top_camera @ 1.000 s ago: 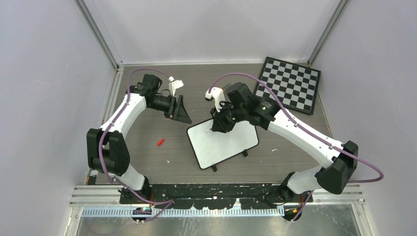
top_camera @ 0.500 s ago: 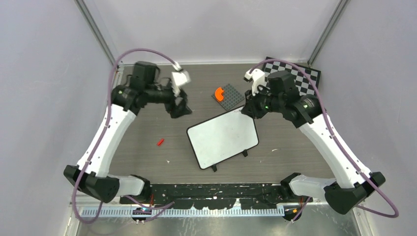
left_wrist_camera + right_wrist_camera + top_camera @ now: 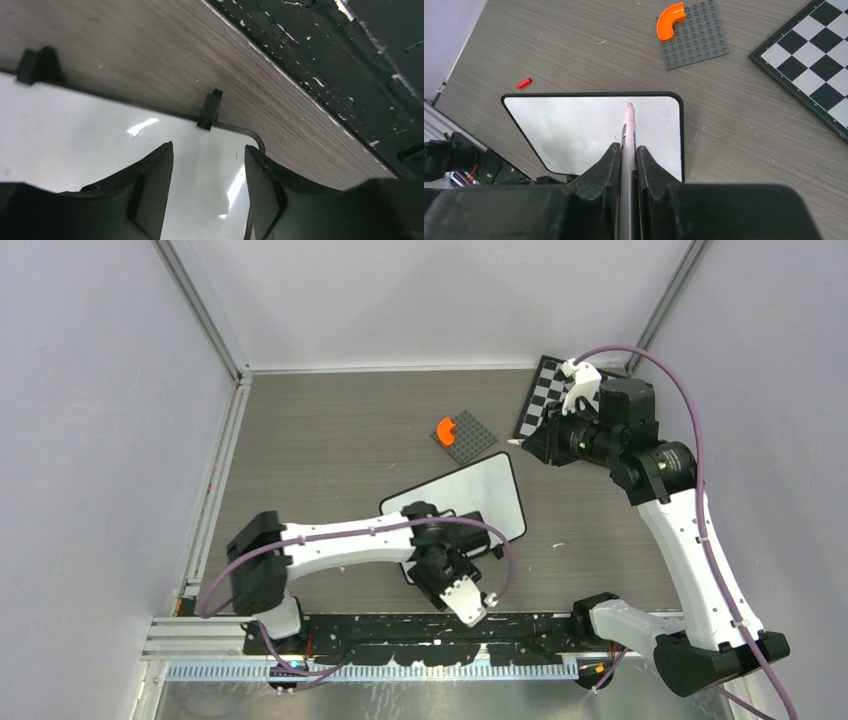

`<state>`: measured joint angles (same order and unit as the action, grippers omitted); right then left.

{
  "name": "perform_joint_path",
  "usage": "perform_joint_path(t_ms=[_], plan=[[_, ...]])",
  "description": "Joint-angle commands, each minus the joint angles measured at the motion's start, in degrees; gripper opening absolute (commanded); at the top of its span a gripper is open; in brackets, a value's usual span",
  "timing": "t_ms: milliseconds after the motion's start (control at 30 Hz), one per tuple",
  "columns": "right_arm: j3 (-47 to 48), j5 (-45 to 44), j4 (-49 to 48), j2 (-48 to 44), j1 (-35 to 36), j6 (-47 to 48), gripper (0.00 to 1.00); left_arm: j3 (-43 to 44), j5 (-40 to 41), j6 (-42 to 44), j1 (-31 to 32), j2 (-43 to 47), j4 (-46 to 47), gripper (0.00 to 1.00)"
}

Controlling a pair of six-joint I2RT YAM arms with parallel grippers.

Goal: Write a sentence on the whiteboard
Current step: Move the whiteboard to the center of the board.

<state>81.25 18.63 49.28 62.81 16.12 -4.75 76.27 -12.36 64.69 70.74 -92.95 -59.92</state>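
The whiteboard (image 3: 482, 492) lies tilted at mid-table, and its visible face (image 3: 574, 127) is plain white. The sentence is out of view. My right gripper (image 3: 626, 149) is shut on a white-and-grey marker (image 3: 628, 122), whose tip points towards the board's far right corner. In the top view the right gripper (image 3: 537, 447) hovers beyond that corner, by the chessboard. My left gripper (image 3: 208, 149) stands open just above the board's near corner (image 3: 75, 125), with only the board's surface showing between its fingers (image 3: 155, 170). The left arm (image 3: 345, 540) hides the board's near left part.
A checkered chessboard (image 3: 811, 60) lies at the back right. A grey stud plate (image 3: 470, 437) bears an orange curved piece (image 3: 445, 429). A small red cap (image 3: 524, 83) lies left of the board. The black base rail (image 3: 350, 75) runs along the near table edge.
My left arm has swung from the back left down to the board's near corner. My right arm has drawn back to the right, taking the marker off the board towards the chessboard.
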Motion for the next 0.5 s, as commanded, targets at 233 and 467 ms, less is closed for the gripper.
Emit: perform_joint_path(t_ms=[233,467], plan=[[-1.3,0.3,-2.8,-0.6,-0.3,-2.5,0.00,-0.8,8.7,6.5,3.1,-11.6,4.9,0.50],[-0.5,0.7,-2.1,-0.1,-0.4,-2.3,0.00,-2.3,10.2,4.7,3.3,-14.4,5.6,0.30]])
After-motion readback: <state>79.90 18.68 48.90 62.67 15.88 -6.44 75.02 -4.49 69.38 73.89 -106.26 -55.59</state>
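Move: The left hand, empty and half open, points down almost straight over the whiteboard's near left clip, about 9 cm below, perhaps 1 cm ahead and 1 cm to the right. The board's middle lies some 13 cm ahead and 5 cm to the right; its other near clip is roughly 13 cm to the right of the first clip and 6 cm farther out. From the right hand, holding the pen high, the near left clip is about 15 cm back, 19 cm left and 30 cm below. Straight down, about 7.5 cm, slowing towards the end, the left hand sinks onto the whiteboard's near left clip, easing a centimetre forward and coming more upright by some 10 to 15 degrees. The fingers narrow from a bit over half open to about a third, most of it late, bringing the tips around the clip; whether they touch it can't be made out. ##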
